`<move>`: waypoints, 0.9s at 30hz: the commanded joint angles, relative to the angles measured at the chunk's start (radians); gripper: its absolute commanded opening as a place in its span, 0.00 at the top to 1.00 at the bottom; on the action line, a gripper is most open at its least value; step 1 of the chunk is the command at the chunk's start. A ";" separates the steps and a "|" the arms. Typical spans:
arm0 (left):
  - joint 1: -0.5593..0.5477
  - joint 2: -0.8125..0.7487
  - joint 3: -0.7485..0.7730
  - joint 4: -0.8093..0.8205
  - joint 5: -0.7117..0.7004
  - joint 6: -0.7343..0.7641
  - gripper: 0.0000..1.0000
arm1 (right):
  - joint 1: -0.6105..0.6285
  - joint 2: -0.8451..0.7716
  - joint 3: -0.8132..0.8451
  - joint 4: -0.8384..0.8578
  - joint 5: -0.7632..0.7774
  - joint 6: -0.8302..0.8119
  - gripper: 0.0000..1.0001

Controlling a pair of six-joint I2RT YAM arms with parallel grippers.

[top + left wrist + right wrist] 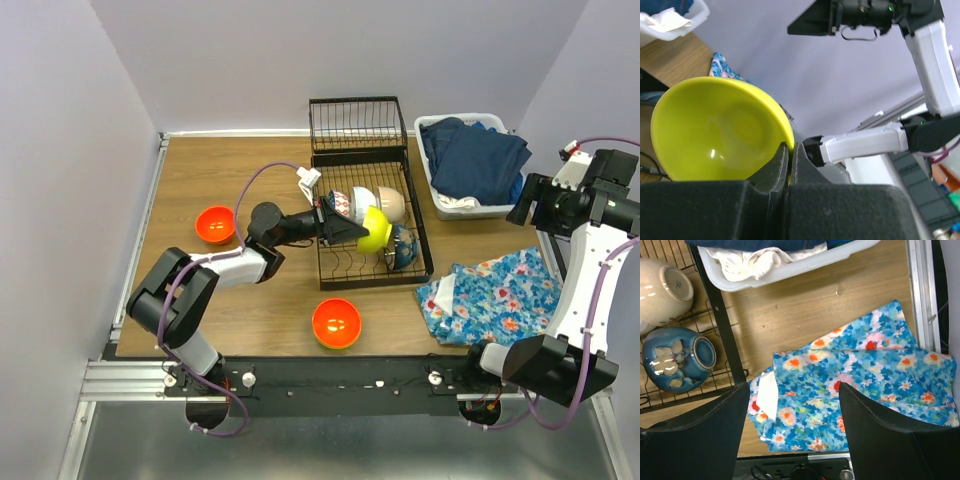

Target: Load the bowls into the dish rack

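My left gripper (358, 232) is shut on the rim of the lime green bowl (376, 231), holding it tilted over the dish rack (424, 240). In the left wrist view the fingers (790, 148) pinch the yellow-green bowl's (715, 135) edge. In the rack rest a red-blue patterned bowl (345, 203), a cream bowl (389, 204) and a blue bowl (402, 249). Two orange bowls (215, 224) (336, 322) sit on the table. My right gripper (794, 386) hangs open and empty above a floral cloth; the blue bowl (675, 357) and cream bowl (662, 290) show at its left.
A white laundry tub (440, 205) with dark blue clothes stands right of the rack. A blue floral cloth (495, 295) lies at the front right. The rack's taller basket end (357, 125) is against the back wall. Grey walls close in the table.
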 commanded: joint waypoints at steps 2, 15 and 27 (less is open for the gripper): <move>0.005 0.030 -0.016 0.000 -0.153 -0.088 0.99 | 0.000 -0.029 -0.012 -0.050 0.035 -0.021 0.20; -0.004 0.078 -0.041 -0.158 -0.284 -0.172 1.00 | 0.000 -0.060 -0.066 -0.062 0.080 -0.042 0.20; -0.045 0.173 -0.033 -0.092 -0.310 -0.267 1.00 | 0.000 -0.058 -0.090 -0.056 0.111 -0.056 0.20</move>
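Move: The lime bowl is already pinched by its rim in the left gripper. Its place is the empty slot in the dish rack, about 5 cm ahead, 3 cm to the right and some 14 cm below. At the same height, the blue bowl stands 7 cm to the right of that slot, level with it, and the white bowl about 10 cm beyond it and 2 cm to its left. From the right hand the slot lies about 34 cm to the left, 2 cm ahead and 13 cm below. Lower the left gripper about 8 cm into the rack beside the blue bowl, going forward some 4 cm in the first part of the descent. Keep the pinch on the lime bowl's rim and roll the wrist nearly 30 degrees, its top tipping forward, with the fingers swinging slightly counter-clockwise. Let the empty, open right hand ease back and down about 3 cm. ##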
